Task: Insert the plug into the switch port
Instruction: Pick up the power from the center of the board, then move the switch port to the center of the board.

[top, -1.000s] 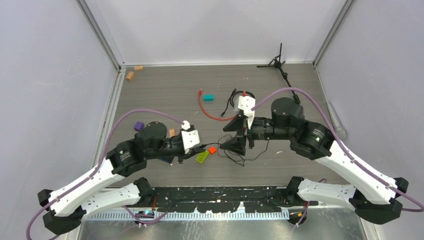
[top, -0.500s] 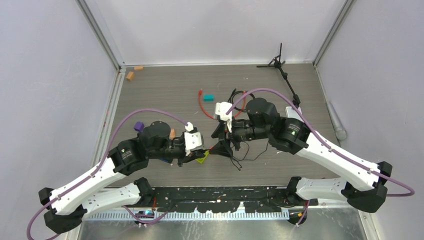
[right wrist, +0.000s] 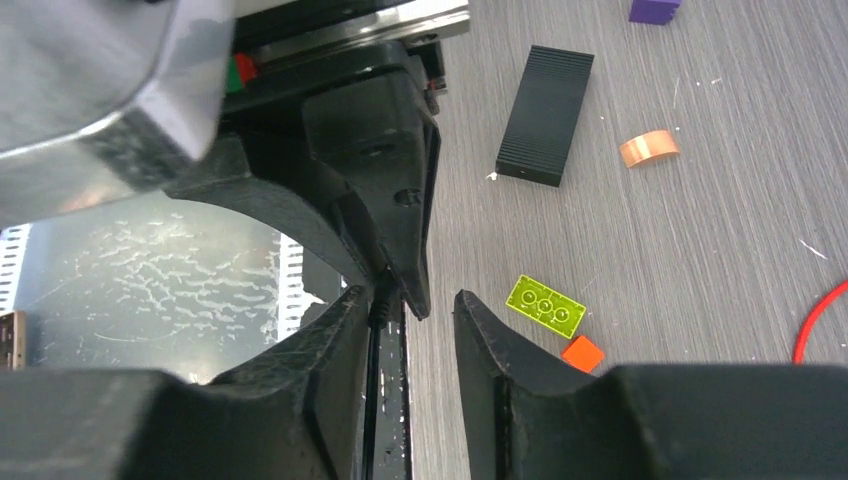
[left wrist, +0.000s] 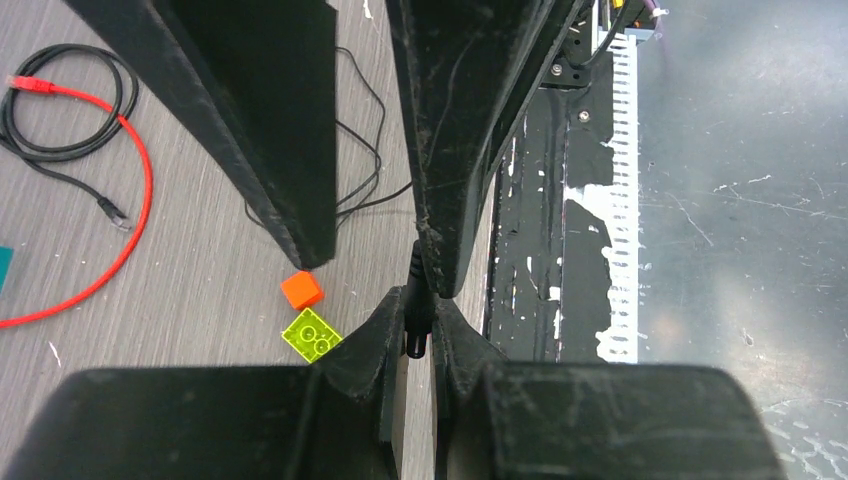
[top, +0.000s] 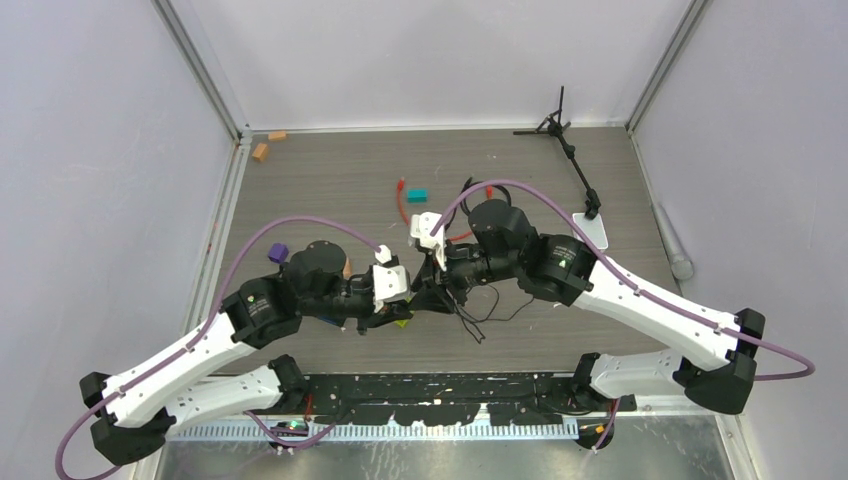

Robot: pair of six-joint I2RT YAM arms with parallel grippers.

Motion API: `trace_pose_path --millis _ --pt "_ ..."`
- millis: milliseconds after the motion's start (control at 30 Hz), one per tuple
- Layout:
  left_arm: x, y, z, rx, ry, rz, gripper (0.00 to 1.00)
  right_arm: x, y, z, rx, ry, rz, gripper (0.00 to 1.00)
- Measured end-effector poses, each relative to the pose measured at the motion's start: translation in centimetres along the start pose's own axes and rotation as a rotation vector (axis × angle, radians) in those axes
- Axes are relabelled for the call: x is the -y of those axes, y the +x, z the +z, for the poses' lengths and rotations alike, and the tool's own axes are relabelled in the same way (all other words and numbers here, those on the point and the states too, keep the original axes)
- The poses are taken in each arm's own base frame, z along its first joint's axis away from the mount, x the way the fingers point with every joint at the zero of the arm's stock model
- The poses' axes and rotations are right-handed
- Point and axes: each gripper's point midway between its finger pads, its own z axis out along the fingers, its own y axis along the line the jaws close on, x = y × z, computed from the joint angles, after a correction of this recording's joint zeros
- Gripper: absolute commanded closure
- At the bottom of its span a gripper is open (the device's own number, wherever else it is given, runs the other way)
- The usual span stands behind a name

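Observation:
The red-orange cable (top: 408,215) lies loose on the far table, one plug (top: 402,184) near the teal block, the other plug (left wrist: 25,83) beside a black wire coil (left wrist: 60,110). Neither gripper touches it. My left gripper (left wrist: 418,310) (top: 405,303) is shut on a small black barrel connector (left wrist: 414,335) of a thin black wire (left wrist: 360,190). My right gripper (right wrist: 412,300) (top: 432,290) faces it tip to tip. Its jaws stand apart around the left fingertip, with the black wire against its left finger (right wrist: 330,340). No switch port shows in any view.
A black ribbed box (right wrist: 545,115) lies near a purple block (right wrist: 655,10) and an orange arc (right wrist: 648,148). A lime brick (left wrist: 312,333) and orange cube (left wrist: 301,290) sit under the grippers. A pale flat box (top: 590,230) and black tripod (top: 560,135) are far right.
The right arm has swung left and forward until its gripper meets the left one, and its jaws have narrowed. The left gripper has kept hold of the black connector and barely moved.

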Motion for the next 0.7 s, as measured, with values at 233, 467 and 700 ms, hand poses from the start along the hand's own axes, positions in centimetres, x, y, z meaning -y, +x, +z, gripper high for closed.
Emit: trace_pose_path --millis 233,467,700 --pt "-0.01 0.12 -0.01 -0.005 0.0 -0.002 1.0 -0.24 0.14 0.24 -0.006 -0.014 -0.005 0.56" --pt "-0.06 0.13 -0.01 -0.005 -0.003 -0.002 1.0 -0.2 0.3 0.41 -0.011 -0.018 -0.012 0.69" --pt "-0.26 0.18 -0.03 -0.008 -0.014 -0.002 0.97 -0.69 0.37 0.41 -0.014 -0.043 -0.016 0.99"
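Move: Just behind and to the left of the right hand's point, about 1 cm each way and level with it, is the cable end of the power plug. The left hand already holds that plug in its fingertips, its middle roughly 1 cm to the left hand's right. On the table some 26 cm below the right hand lie the orange cube, about 9 cm ahead and 1 cm left, and the green brick, 7 cm ahead and 5 cm left. Closing on the power plug's cable end right beside the left fingertips, the right hand takes its fingers from about half open to nearly shut, with a brief slight reopening on the way. It eases back not quite 1 cm, turning only a few degrees counter-clockwise, and pinches the plug's cable side. The left hand stays in place and keeps its grip. ##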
